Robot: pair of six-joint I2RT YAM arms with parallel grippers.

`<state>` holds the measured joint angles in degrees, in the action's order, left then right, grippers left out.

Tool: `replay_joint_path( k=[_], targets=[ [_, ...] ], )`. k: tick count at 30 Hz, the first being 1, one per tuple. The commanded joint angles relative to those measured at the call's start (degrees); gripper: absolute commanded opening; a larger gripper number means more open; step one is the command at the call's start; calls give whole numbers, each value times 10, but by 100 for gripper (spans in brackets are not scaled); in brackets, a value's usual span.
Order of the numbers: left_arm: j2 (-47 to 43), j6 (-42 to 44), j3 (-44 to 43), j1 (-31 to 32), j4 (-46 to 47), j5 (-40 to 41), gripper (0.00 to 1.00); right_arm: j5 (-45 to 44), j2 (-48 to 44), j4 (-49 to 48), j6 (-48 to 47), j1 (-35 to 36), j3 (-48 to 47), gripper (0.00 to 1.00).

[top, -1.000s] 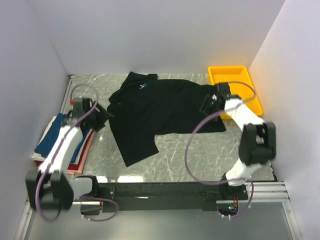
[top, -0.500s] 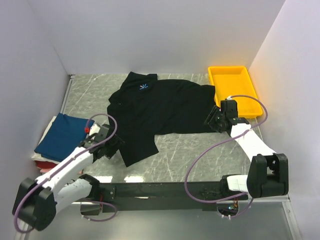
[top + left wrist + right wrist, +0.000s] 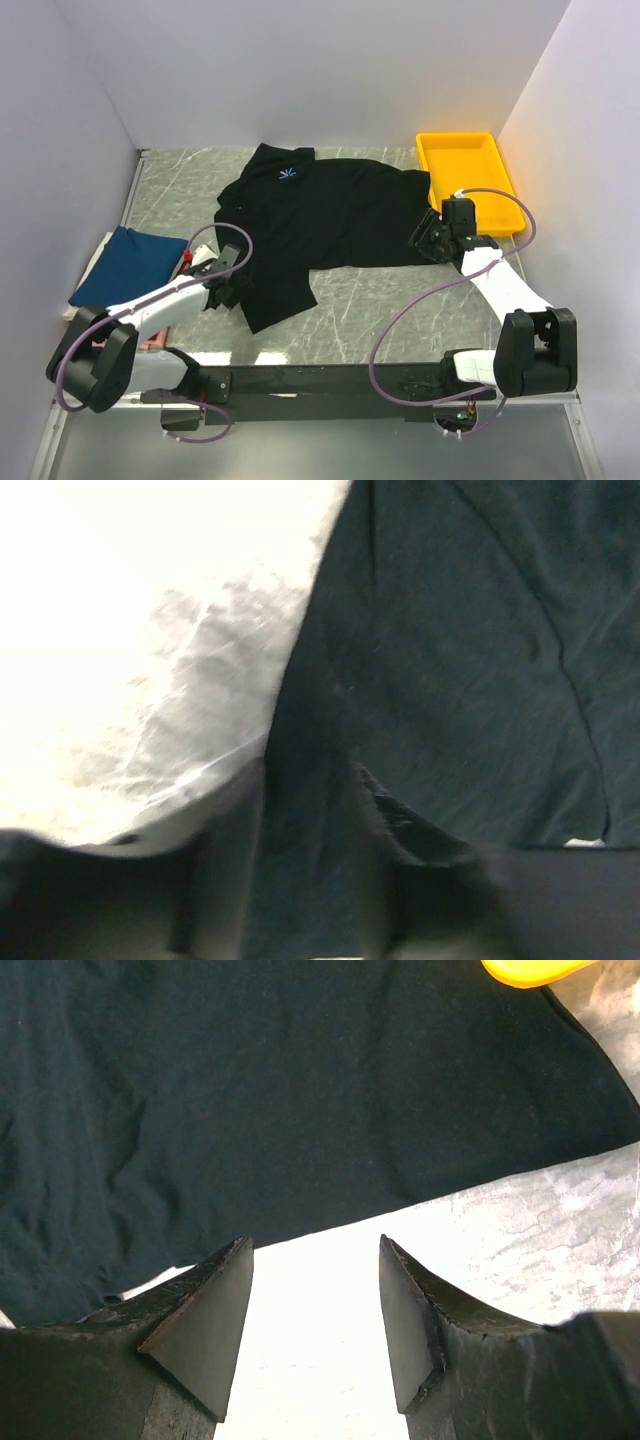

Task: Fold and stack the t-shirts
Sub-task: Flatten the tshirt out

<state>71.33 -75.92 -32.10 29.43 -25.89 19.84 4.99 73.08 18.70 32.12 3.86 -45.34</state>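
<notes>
A black t-shirt [image 3: 320, 215] lies spread flat across the middle of the table, neck label toward the left wall. My left gripper [image 3: 226, 284] is low at the shirt's near-left edge. In the left wrist view its blurred fingers [image 3: 232, 880] straddle that edge, still apart, with black cloth [image 3: 450, 660] lying between them. My right gripper [image 3: 427, 238] stands open at the shirt's right hem. In the right wrist view its jaws [image 3: 315, 1260] frame bare table just short of the hem [image 3: 250, 1090]. A folded navy t-shirt [image 3: 125, 265] tops a stack with red and pink [image 3: 152, 343] below.
A yellow tray [image 3: 470, 180] stands at the back right, just behind my right gripper; its corner [image 3: 530, 970] shows in the right wrist view. White walls close in the marble table [image 3: 400, 300] on three sides. The stack sits against the left wall.
My left arm swung from over the folded stack down to the shirt's near-left edge, and its jaws narrowed. My right gripper came a little forward at the hem, then stayed still.
</notes>
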Motion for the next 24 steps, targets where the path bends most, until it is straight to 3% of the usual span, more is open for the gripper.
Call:
replay_joint_path(
  k=[1, 3, 4, 10, 17, 24],
  targets=[
    [35, 4, 4, 5, 20, 7, 34, -7, -14, -17, 3, -3, -15, 60],
    [49, 4, -3, 5, 12, 13, 19, -3, -9, -19, 4, -3, -18, 60],
    [49, -4, -8, 5, -11, 19, 1, -3, -7, -19, 4, -3, -18, 60],
    [-36, 6, -34, -16, -93, 49, 0, -13, 7, -17, 3, -3, -16, 60],
    [-241, 80, -21, -165, -147, 10, 0, -41, 15, -2, 9, -9, -2, 61],
    [-277, 117, -36, -203, -146, -36, 0, -67, 0, 29, 24, -12, 30, 61]
  ],
)
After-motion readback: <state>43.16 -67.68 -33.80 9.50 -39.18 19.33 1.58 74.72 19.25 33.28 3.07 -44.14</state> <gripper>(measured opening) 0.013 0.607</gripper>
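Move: The black t-shirt's left edge, by its near sleeve, lies right between my open left fingers, about 1 cm below; the sleeve's end is some 9 cm to the right and 4 cm back, and the blue folded t-shirt some 22 cm left and 6 cm ahead, roughly level in height. From my right hand the black shirt's near hem corner lies about 3 cm ahead, 9 cm right and 9 cm below, with the yellow box's middle about 17 cm ahead and 12 cm right. I shut my left fingers on the black shirt's edge, easing about 1 cm forward as they close, then lift and pull the pinched cloth to the left towards the blue stack, some 9 cm each way, turning the hand about 15 degrees counter-clockwise and tipping its fingers up. My right hand, open and empty, first waits, then sinks and drifts right a couple of centimetres over the near hem. ##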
